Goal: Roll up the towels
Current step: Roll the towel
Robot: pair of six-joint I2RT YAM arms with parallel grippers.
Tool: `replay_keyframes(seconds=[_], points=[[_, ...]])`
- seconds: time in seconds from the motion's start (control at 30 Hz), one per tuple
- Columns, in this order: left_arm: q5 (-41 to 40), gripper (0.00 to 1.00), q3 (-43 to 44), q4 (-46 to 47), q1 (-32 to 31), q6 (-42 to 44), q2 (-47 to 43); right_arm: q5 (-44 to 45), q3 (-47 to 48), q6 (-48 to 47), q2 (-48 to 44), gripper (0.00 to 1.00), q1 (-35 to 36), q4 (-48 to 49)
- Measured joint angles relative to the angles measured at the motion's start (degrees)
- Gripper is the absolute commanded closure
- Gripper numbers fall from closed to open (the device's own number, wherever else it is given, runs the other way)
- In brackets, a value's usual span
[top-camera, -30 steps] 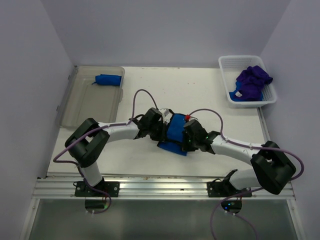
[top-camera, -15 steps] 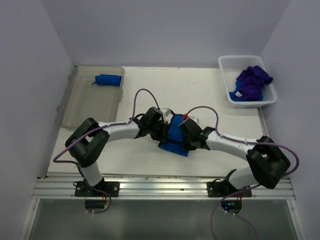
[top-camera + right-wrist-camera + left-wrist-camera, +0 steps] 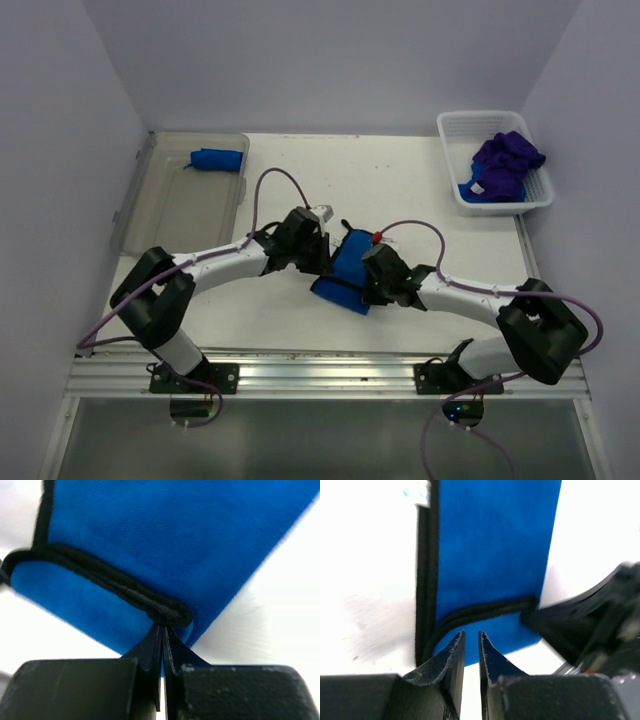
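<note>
A royal blue towel with dark edging lies partly folded at the table's middle, its near end doubled over. In the left wrist view the towel runs away from my left gripper, whose jaws stand a narrow gap apart at the folded hem with nothing between them. My left gripper is at the towel's left side. My right gripper is at its right side. In the right wrist view that gripper is shut on the towel's folded black-edged corner.
A clear plastic bin stands at the back left with one rolled blue towel in it. A white basket at the back right holds crumpled purple towels over a blue one.
The left arm has lifted a little, its elbow further left, and its jaws have parted slightly. The towel's near end has shifted a little to the left.
</note>
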Motion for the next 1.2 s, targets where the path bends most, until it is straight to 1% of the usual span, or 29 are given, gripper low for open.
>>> replay_keyframes(seconds=[0.1,0.2,0.3,0.33,0.4,0.47,0.5,0.6,0.67,0.8,0.9,1.1,1.13,1.2], points=[[-3.8,0.79,2.0,-3.8,0.7,-1.0,-4.2,-3.3,-1.2,3.8,-0.2,1.0,2.5,3.4],[-9.7,0.78,5.6,-8.9,1.8,-2.2,-7.8,-5.6,1.3,4.7,2.1,1.0,5.6,3.4],[-15.5,0.77,8.7,-13.9,3.1,-3.1,-10.4,-6.2,5.6,2.7,2.9,0.92,7.2,1.1],[-17.0,0.76,9.0,-15.2,3.8,-3.2,-11.4,-5.6,7.6,1.5,2.8,0.89,7.5,-0.3],[-18.8,0.76,8.9,-17.5,5.1,-3.5,-13.4,-3.5,11.3,-1.9,2.8,0.81,7.9,-2.6],[-19.2,0.76,8.2,-18.8,7.0,-4.0,-15.2,-1.5,13.8,-5.9,2.8,0.77,8.5,-4.3],[-19.1,0.76,7.3,-18.8,8.1,-4.3,-16.1,-0.7,14.6,-8.5,2.8,0.69,8.8,-4.9],[-18.3,0.76,4.6,-19.0,10.6,-5.1,-17.7,2.9,15.3,-15.7,2.8,0.59,11.3,-7.2],[-17.3,0.76,3.0,-19.2,11.8,-5.9,-17.7,5.2,15.6,-20.3,3.0,0.55,14.5,-8.8],[-15.5,0.76,0.7,-19.5,12.5,-7.0,-17.4,8.8,16.0,-27.0,4.5,0.54,21.1,-10.1],[-14.5,0.76,0.5,-19.4,12.8,-7.5,-16.7,11.2,16.0,-30.3,6.5,0.53,24.5,-10.1],[-12.6,0.76,-1.0,-18.2,13.0,-8.1,-15.8,15.6,16.0,-34.0,12.3,0.52,26.0,-8.4],[-12.1,0.76,-1.4,-18.0,13.0,-8.5,-15.7,16.1,16.0,-34.4,13.1,0.53,26.0,-7.8],[-11.4,0.74,-2.4,-17.7,12.9,-9.0,-15.2,16.5,16.0,-35.2,14.8,0.67,26.0,-6.4]])
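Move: The right fingers are already shut on the right end of the blue towel's folded flap. The flap's middle lies about 6 cm to their left and 2 cm ahead. The towel's flat part is centred some 9 cm ahead and 4 cm left, with the black strap at its far corner roughly 17 cm ahead and 5 cm left. From the left hand, hovering slightly open, the flap's middle is about 3 cm back, 4 cm right and 4 cm below. Still pinching the flap's right end, the right hand drags it about 6 cm left and slightly back, then opens to let go and lifts. It turns some 50 degrees counter-clockwise, draws back and sinks about 5 cm with spread fingers to the flap's right end again. The left hand rises forward, then swings about 12 cm left and sinks, clear of the towel. ##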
